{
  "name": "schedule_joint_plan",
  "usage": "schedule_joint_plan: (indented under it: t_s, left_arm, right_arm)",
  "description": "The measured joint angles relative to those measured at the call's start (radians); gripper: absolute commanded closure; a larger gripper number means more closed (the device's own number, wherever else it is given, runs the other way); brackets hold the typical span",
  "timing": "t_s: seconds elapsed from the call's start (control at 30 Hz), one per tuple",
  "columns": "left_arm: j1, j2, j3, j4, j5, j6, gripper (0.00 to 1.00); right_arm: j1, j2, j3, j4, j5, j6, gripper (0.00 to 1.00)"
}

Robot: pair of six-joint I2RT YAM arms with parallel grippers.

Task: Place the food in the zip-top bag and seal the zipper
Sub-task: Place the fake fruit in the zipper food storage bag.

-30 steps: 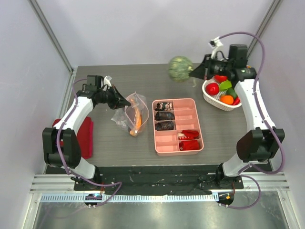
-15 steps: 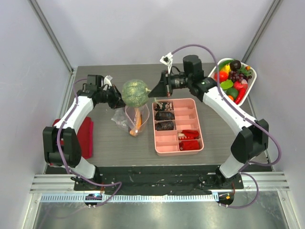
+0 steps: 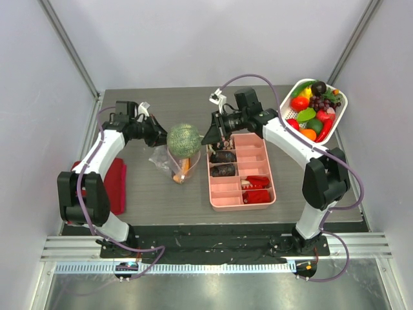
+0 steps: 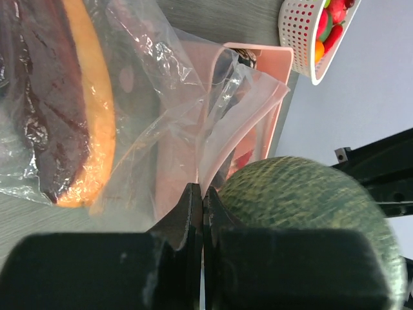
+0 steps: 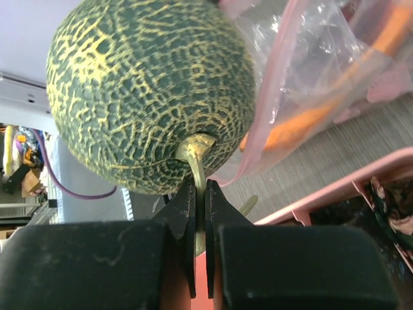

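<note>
A green netted toy melon point(image 3: 183, 139) hangs from my right gripper point(image 3: 208, 137), which is shut on its stem point(image 5: 198, 169), right above the open mouth of the clear zip-top bag point(image 3: 174, 165). My left gripper point(image 3: 162, 137) is shut on the bag's upper edge point(image 4: 205, 169) and holds it up. The bag holds an orange piece point(image 4: 98, 110) and a dark piece point(image 4: 45, 97). The melon point(image 4: 310, 206) sits just right of my left fingers. In the right wrist view the melon point(image 5: 148, 84) fills the upper left, with the bag point(image 5: 303, 58) behind it. The zipper's slider is not visible.
A pink compartment tray point(image 3: 271, 174) with dark lumps and red pieces lies right of the bag. A white basket point(image 3: 342, 110) of several toy fruits stands at the back right. A red folded cloth point(image 3: 116, 184) lies at the left edge.
My right arm has carried the melon from near the basket leftward and lowered it over the bag's mouth. The left gripper has stayed on the bag's edge.
</note>
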Motion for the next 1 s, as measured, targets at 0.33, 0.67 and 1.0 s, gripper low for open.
schedule_joint_plan:
  t_s: [0.33, 0.67, 1.0]
  left_arm:
    - [-0.002, 0.000, 0.000, 0.002, 0.037, -0.009, 1.00]
    - [0.003, 0.000, 0.000, 0.008, 0.066, -0.022, 1.00]
    - [0.024, 0.000, -0.003, 0.014, 0.069, -0.023, 1.00]
  right_arm:
    - [0.008, 0.007, -0.022, -0.174, 0.188, -0.158, 0.99]
    - [0.013, 0.100, 0.082, -0.251, 0.269, -0.002, 0.99]
    - [0.081, 0.107, 0.172, -0.351, 0.412, 0.034, 0.99]
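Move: The right hand holds the green melon by its stem, the melon's middle about 7 cm to its left and 3 cm lower. From the right hand, the open bag's mouth is about 7 cm left, 5 cm back and 10 cm below; the orange slice in the bag is some 8 cm left, 10 cm back and 17 cm below; the pink organizer's middle is about 13 cm right, 11 cm back and 17 cm below. From the left hand, pinching the rim, the mouth's middle is 6 cm right, 6 cm back and 6 cm lower. Down first, about 7 cm and drifting some 3 cm right, the right hand lowers the stem-held melon towards the bag's mouth, its left-pointing fingers tipping down roughly 20 degrees and swinging a little clockwise. It then eases up a couple of centimetres and dips again slightly, fingers still shut. The left hand keeps its pinch on the rim, nearly in place. ##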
